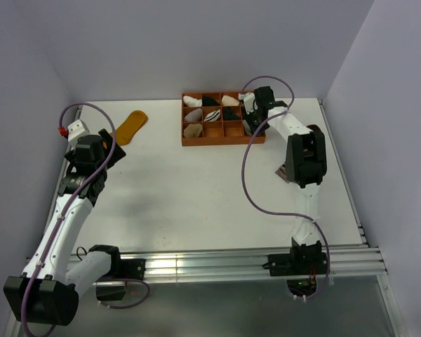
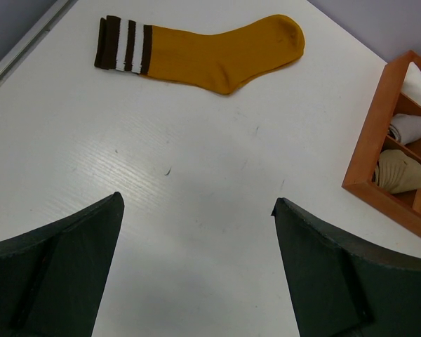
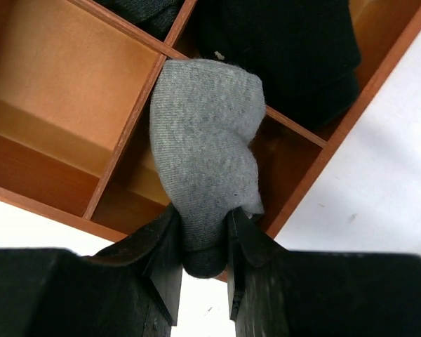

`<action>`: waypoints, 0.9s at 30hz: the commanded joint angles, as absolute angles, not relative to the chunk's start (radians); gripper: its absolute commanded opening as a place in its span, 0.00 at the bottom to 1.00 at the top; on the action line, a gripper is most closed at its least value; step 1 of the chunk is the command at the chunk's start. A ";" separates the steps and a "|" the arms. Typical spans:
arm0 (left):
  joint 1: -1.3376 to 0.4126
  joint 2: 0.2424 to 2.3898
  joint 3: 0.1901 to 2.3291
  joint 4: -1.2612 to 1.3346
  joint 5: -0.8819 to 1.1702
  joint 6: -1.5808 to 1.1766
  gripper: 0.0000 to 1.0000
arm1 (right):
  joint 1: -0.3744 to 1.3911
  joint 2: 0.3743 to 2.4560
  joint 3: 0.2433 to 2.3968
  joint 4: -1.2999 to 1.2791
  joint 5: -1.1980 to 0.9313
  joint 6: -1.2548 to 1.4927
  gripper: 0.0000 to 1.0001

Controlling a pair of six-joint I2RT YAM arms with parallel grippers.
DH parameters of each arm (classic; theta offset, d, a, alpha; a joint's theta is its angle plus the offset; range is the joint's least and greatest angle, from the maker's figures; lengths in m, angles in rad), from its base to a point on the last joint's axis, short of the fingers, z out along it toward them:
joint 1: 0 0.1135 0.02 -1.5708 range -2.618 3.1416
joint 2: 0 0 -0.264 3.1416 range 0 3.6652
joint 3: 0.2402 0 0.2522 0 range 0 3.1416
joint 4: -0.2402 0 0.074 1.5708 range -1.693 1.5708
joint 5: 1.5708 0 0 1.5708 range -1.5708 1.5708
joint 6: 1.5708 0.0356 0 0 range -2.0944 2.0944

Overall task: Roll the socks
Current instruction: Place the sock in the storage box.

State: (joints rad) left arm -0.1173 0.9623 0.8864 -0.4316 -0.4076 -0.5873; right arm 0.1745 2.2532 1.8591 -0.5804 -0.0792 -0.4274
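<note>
A mustard-yellow sock with a brown-and-white striped cuff lies flat on the white table, also seen in the top view. My left gripper hovers short of it, open and empty; in the top view the left gripper is at the table's left. My right gripper is shut on a bunched grey sock, held over a near-right compartment of the orange tray. In the top view the right gripper is above the tray's right side, partly hiding the grey sock.
The orange divided tray stands at the back centre, holding white, black and beige sock bundles. A dark brownish piece shows under the right arm's elbow. Walls close off the table's left, back and right.
</note>
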 commanded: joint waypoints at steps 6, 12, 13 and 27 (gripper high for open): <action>-0.112 0.953 0.877 -0.413 -0.393 -0.584 0.93 | 0.138 2.350 1.988 -0.732 -0.175 -0.345 0.32; -0.112 0.951 0.877 -0.413 -0.388 -0.586 0.94 | 0.135 2.287 1.922 -0.701 -0.153 -0.330 0.48; -0.112 0.950 0.876 -0.411 -0.388 -0.586 0.93 | 0.133 2.275 1.916 -0.698 -0.156 -0.328 0.48; -0.110 0.936 0.876 -0.410 -0.388 -0.586 0.93 | 0.135 2.126 1.937 -0.735 -0.146 -0.301 0.55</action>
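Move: The rolled grey sock is pinched at its near end between my right fingers. Its middle is about 4 cm ahead and 1 cm to the left, in the box's front right compartment, centred 3 cm ahead and 1 cm left. A dark sock lies some 11 cm ahead and 1 cm left, an empty compartment 3 cm ahead and 8 cm left, and the brown sock 8 cm back and 17 cm right. From my left hand the grey sock is roughly 25 cm ahead, 47 cm right and 18 cm below. With my right hand I ease the grey sock's near end down another half centimetre at the front of its compartment, tipping the hand's left side up a few degrees. I open the fingers to about half wide and let go, then lift up and slightly back towards me, about 3 cm above the lowest point, away from the sock. ##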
